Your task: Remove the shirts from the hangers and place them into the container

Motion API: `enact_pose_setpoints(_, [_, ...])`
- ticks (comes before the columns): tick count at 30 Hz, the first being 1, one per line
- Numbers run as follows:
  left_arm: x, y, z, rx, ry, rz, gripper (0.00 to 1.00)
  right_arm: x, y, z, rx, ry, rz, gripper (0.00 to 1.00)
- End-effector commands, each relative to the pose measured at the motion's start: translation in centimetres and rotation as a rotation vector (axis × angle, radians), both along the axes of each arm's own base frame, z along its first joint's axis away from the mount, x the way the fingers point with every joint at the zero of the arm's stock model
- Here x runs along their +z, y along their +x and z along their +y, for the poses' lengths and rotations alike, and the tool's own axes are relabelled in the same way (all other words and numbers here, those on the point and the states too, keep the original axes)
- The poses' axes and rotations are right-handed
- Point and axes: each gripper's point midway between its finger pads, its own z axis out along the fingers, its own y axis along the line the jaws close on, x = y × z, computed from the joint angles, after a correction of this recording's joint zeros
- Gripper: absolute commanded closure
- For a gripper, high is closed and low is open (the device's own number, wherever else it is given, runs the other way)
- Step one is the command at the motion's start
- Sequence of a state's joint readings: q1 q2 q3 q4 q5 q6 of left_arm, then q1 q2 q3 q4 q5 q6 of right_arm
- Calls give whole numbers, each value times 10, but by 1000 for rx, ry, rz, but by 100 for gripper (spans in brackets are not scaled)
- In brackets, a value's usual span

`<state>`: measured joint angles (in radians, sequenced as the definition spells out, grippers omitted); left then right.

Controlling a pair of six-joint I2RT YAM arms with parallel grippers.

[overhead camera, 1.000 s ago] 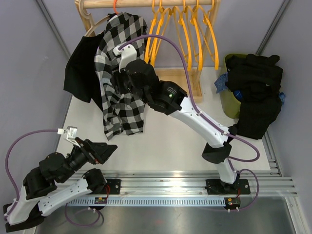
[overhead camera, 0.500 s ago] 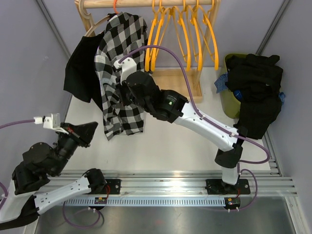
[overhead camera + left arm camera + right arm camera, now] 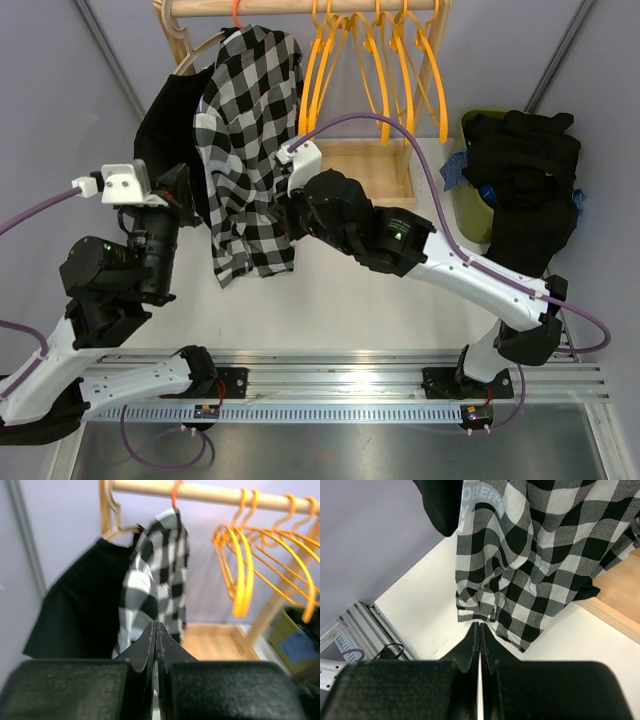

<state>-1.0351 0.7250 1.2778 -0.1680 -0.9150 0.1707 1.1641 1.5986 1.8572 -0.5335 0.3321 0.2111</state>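
Observation:
A black-and-white checked shirt (image 3: pixel 250 140) hangs from a red-orange hanger (image 3: pixel 175 490) on the rail. A black shirt (image 3: pixel 165 130) hangs just left of it. Several bare orange hangers (image 3: pixel 385 60) hang to the right. At the right stands the olive-green container (image 3: pixel 468 195), heaped with black shirts (image 3: pixel 525 180). My right gripper (image 3: pixel 480 625) is shut and empty, its tips just under the checked shirt's (image 3: pixel 535 555) lower hem. Also shut and empty, my left gripper (image 3: pixel 156 625) points at the checked shirt (image 3: pixel 155 570) from a short way off.
The pale wooden rack has a top rail (image 3: pixel 300 8) and a base board (image 3: pixel 375 165) behind the shirts. Grey walls close in on the left and right. An aluminium rail (image 3: pixel 330 370) runs along the near edge.
My left arm has swung up from the near edge towards the hanging shirts and its gripper has shut. My right gripper has drawn back from the upper shirt down to its hem and shut.

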Motion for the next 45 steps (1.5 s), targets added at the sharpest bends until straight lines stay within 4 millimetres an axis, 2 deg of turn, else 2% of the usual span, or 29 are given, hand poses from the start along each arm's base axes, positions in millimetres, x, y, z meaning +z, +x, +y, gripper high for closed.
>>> enact_pose_setpoints(1, [41,13,16,152,5,-96,100,30,-13,-9,5,108,-23,100])
enact_pose_setpoints(2, [39,29,10,170,27,-81,100,33,-16,-13,7,115,-21,100])
enact_pose_setpoints(3, [25,40,2,148,94,-18,100,28,-18,-14,12,106,-16,100])
enact_pose_setpoints(4, [40,44,-20,9,28,-37,100,28,-18,-16,6,109,-13,100])
enact_pose_setpoints(5, [33,56,-24,-9,48,-4,100,32,-20,-21,2,124,-16,100])
enact_pose_setpoints(6, [19,71,-44,-46,85,44,100,27,-21,-23,3,111,-13,100])
enact_pose_setpoints(8, [16,84,-56,-77,93,44,100,30,-22,-31,-11,120,-18,100])
enact_pose_setpoints(9, [7,100,-72,-118,118,75,100,25,-21,-35,-23,104,-16,100])
enact_pose_setpoints(10, [6,108,-73,-134,107,92,100,25,-22,-37,-25,101,-18,100])
enact_pose_setpoints(11, [21,120,-57,-102,73,80,100,27,-23,-42,-27,106,-19,100])
enact_pose_setpoints(12, [11,137,-62,-133,90,123,100,23,-24,-44,-29,100,-15,100])
enact_pose_setpoints(13, [10,148,-54,-122,70,142,100,24,-25,-46,-28,102,-15,100])
enact_pose_setpoints(14, [16,161,-28,-62,57,144,100,28,-26,-50,-29,110,-21,100])
enact_pose_setpoints(15, [30,163,-17,-45,46,129,100,22,-27,-51,-28,100,-15,100])
enact_pose_setpoints(16, [27,175,-9,-11,50,144,100,24,-27,-55,-36,105,-19,100])
enact_pose_setpoints(19, [39,180,32,151,13,116,100,17,-26,-58,-44,83,-19,100])
enact_pose_setpoints(21, [44,178,50,256,3,90,100,11,-26,-59,-45,68,-12,100])
enact_pose_setpoints(24, [49,178,64,332,25,79,100,7,-27,-59,-43,69,-9,100])
enact_pose_setpoints(27, [46,177,63,328,24,73,100,2,-27,-57,-43,63,0,100])
enact_pose_setpoints(28, [35,180,60,314,34,88,100,-1,-27,-56,-41,58,2,100])
enact_pose_setpoints(29, [39,180,60,311,35,64,100,-2,-27,-56,-40,54,4,100])
enact_pose_setpoints(31, [30,190,59,317,53,88,100,-4,-27,-54,-40,55,10,100])
enact_pose_setpoints(36, [3,227,53,261,75,156,100,-8,-31,-53,-26,53,36,100])
enact_pose_setpoints(37, [-10,241,51,257,83,185,100,-8,-32,-55,-26,54,40,100])
enact_pose_setpoints(38, [-7,245,49,251,83,182,100,-12,-32,-56,-29,47,47,100])
enact_pose_setpoints(40, [-17,260,45,240,91,206,100,-14,-34,-61,-37,53,53,100])
enact_pose_setpoints(41, [-20,264,42,224,92,214,100,-18,-34,-63,-42,50,58,100])
enact_pose_setpoints(44, [-16,269,12,78,46,208,100,-22,-34,-64,-48,52,63,100])
enact_pose_setpoints(45, [-15,267,-7,-14,39,207,100,-23,-33,-64,-50,49,63,100])
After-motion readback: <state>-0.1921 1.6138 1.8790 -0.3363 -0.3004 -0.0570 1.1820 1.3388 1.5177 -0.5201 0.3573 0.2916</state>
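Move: The plaid shirt's middle hangs roughly 27 cm ahead of the left hand, 8 cm to its right and 9 cm lower. The black shirt is about 32 cm ahead, 8 cm left and 8 cm below that hand; the nearest yellow hanger is some 35 cm ahead, 20 cm right, about level. From the right hand, the plaid shirt's middle lies about 25 cm ahead and 11 cm left, near its height. With fingers kept shut, the left hand wedges between the black shirt and the plaid one: it swings forward about 20 cm, bowing right and then back left, pauses, then pushes on deeper and down, some 28 cm forward in all, tipping about 15 degrees downward. The right hand, also shut, backs off rightward from the plaid shirt by about 6 cm, then sinks. ##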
